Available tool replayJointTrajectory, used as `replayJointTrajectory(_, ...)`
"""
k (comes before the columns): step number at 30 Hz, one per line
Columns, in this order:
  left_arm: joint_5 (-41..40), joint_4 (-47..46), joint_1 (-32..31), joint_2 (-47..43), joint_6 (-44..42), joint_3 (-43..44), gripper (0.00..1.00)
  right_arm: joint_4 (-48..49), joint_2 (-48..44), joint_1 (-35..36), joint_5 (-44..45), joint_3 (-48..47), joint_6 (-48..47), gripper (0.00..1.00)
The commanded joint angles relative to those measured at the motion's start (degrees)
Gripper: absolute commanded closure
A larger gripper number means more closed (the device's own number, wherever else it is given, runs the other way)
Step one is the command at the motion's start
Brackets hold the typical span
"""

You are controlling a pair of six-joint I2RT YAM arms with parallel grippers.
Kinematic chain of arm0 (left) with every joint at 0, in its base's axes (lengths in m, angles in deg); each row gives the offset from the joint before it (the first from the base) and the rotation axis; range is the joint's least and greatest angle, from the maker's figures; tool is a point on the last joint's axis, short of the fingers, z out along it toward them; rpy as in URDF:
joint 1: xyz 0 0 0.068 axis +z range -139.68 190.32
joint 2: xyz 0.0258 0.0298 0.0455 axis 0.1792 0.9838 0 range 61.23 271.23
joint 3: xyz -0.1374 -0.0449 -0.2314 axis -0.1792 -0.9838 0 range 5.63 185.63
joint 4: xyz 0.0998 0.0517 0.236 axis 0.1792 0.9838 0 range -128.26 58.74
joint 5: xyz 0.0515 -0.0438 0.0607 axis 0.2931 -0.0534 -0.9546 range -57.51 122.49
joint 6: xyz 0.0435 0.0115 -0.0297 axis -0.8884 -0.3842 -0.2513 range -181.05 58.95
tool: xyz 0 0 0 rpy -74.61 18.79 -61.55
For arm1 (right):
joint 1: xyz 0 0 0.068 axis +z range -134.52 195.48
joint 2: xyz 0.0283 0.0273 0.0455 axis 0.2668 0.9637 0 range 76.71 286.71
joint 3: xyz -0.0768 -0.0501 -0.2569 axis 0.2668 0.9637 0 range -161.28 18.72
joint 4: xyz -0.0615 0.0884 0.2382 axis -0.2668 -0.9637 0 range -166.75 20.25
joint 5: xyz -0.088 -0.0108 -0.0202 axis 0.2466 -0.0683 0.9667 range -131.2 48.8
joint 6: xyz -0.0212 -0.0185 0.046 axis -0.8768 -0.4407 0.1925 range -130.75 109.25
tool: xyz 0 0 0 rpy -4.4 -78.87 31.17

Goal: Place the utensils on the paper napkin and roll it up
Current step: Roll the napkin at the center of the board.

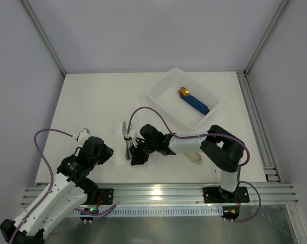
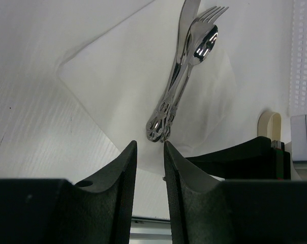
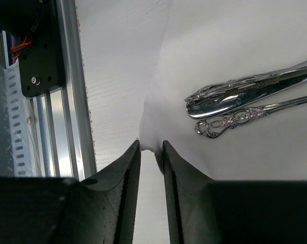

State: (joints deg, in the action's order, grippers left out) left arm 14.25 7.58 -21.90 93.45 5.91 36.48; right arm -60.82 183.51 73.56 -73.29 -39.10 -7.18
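The utensils [image 2: 186, 76] lie bunched on the paper napkin [image 2: 118, 71], with a fork, a spoon and a knife side by side. From above, the utensils [image 1: 127, 142] sit between my two grippers. My left gripper [image 2: 150, 155] hovers at the napkin's near edge, its jaws a narrow gap apart with nothing between them. My right gripper [image 3: 151, 148] is at a raised corner of the paper napkin [image 3: 219, 56]. That corner pokes between the fingertips [image 3: 133, 155], and a gap still shows. The ornate handle ends of the utensils [image 3: 229, 101] lie just beyond.
A white plastic tray [image 1: 158, 91] at the back right holds a blue-handled, gold-tipped piece [image 1: 194, 100]. A beige sleeve [image 1: 195, 158] lies under the right arm and shows as the beige sleeve [image 2: 269, 124] in the left wrist view. An aluminium rail [image 3: 67, 101] runs along the near edge.
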Motion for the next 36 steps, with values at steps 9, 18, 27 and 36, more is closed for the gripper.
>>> replayJointTrajectory(9, 1.7, -0.8, -0.1, 1.2, -2.9, 1.0, 0.89, 2.3, -0.8, 0.5, 3.2, -3.2, 1.9, 0.90)
replayJointTrajectory(18, 5.3, -4.7, -0.1, 5.4, -5.0, 0.1, 0.98, 1.0, -0.1, 0.2, 8.6, -5.9, 3.3, 0.96)
replayJointTrajectory(27, 7.0, -7.0, -0.1, 7.1, -5.7, -0.4, 1.00, 0.0, 2.4, -1.7, 9.1, -7.9, 3.7, 0.96)
replayJointTrajectory(36, 10.9, -10.8, -0.1, 11.1, -6.8, -1.0, 1.00, 1.4, 3.9, -3.7, 8.7, -7.8, 4.5, 0.96)
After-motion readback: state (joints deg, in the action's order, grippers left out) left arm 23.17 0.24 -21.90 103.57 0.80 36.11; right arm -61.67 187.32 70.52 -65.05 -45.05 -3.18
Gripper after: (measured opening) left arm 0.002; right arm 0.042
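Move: The napkin's near corner lies right between the right hand's open fingers. The utensils' middle is about 11 cm ahead of that hand and 4 cm to its left, their handle ends only a few centimetres beyond the corner; the tan holder's middle is some 23 cm right and 6 cm ahead. From the left hand the corner lies about 9 cm right, 3 cm back and 6 cm below. Right fingers pinch the napkin's near corner and draw it 6 cm forward; empty left shuts, easing 3 cm right. ##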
